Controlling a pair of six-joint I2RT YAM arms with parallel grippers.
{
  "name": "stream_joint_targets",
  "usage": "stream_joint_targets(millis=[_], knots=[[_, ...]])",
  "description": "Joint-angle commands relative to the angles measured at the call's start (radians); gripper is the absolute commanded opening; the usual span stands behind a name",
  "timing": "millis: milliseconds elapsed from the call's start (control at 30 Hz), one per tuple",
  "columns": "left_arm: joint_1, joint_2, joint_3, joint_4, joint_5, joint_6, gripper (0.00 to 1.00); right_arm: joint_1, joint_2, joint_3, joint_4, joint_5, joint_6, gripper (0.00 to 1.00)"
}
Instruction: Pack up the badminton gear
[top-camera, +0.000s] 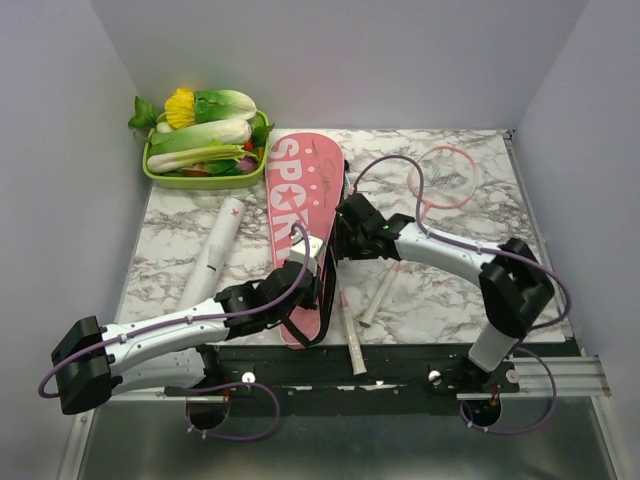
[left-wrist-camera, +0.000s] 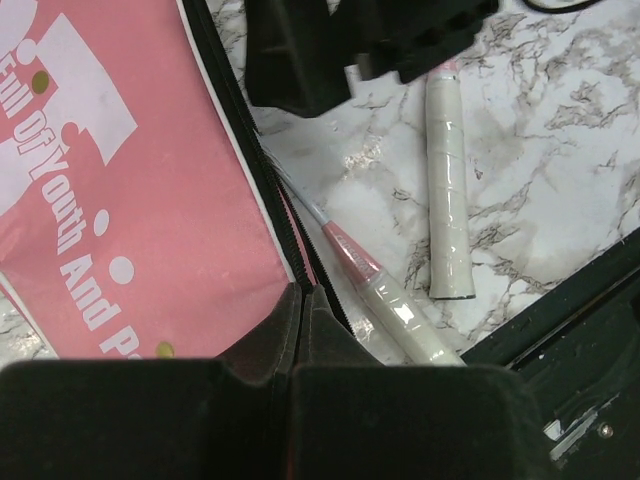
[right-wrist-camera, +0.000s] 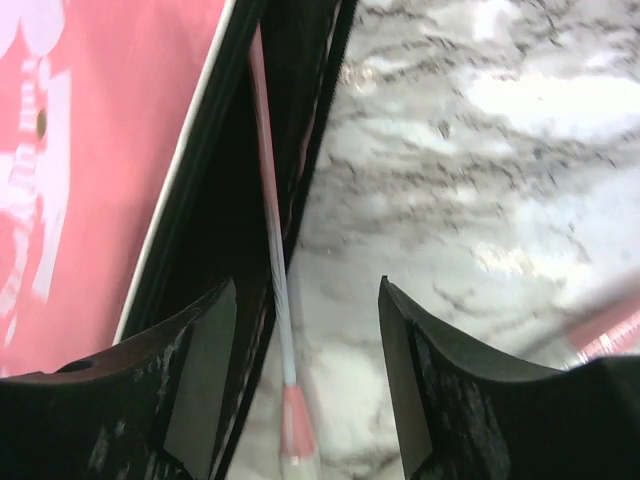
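The pink cover (top-camera: 300, 215) with white lettering lies in the middle of the table, its zipper side open. My left gripper (left-wrist-camera: 301, 296) is shut, pinching the cover's (left-wrist-camera: 130, 200) black zipper edge. One racket's shaft (right-wrist-camera: 275, 250) runs into the opening, and its white handle (left-wrist-camera: 405, 318) sticks out toward the near edge. My right gripper (right-wrist-camera: 305, 300) stands open around that shaft, touching nothing. The second racket (top-camera: 443, 178) lies on the marble to the right, its handle (left-wrist-camera: 447, 190) beside the first. A white tube (top-camera: 215, 250) lies left of the cover.
A green tray (top-camera: 152, 172) of leafy vegetables stands at the back left. Grey walls close in the table on three sides. The black near edge of the table (left-wrist-camera: 560, 300) runs just past the racket handles.
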Motion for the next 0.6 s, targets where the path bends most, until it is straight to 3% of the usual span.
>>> stream_joint_targets(millis=[0, 267, 467, 567], knots=[[-0.006, 0.024, 0.014, 0.048, -0.003, 0.001, 0.0, 0.004, -0.204, -0.122, -0.03, 0.001, -0.029, 0.67], [-0.006, 0.047, -0.001, 0.067, -0.001, -0.002, 0.0, 0.085, -0.459, -0.311, -0.15, -0.194, -0.092, 0.67], [-0.006, 0.036, -0.024, 0.082, -0.017, -0.008, 0.0, 0.21, -0.579, -0.452, -0.135, -0.304, -0.008, 0.67], [-0.006, 0.039, -0.029, 0.082, -0.017, -0.011, 0.0, 0.277, -0.591, -0.5, -0.131, -0.274, 0.057, 0.67]])
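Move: The handle of the racket already half in the bag lies about 20 cm back from the right hand, some 2 cm to its right and 4 cm lower. The second racket's handle is about 11 cm back and 9 cm right; the bag's middle is some 9 cm left and 2 cm ahead. From the left hand, the half-inserted racket's handle is roughly 8 cm back, 8 cm right and 9 cm below. Left still pinching the bag, the open right hand arcs some 17 cm back, up then down, towards the racket handle. ##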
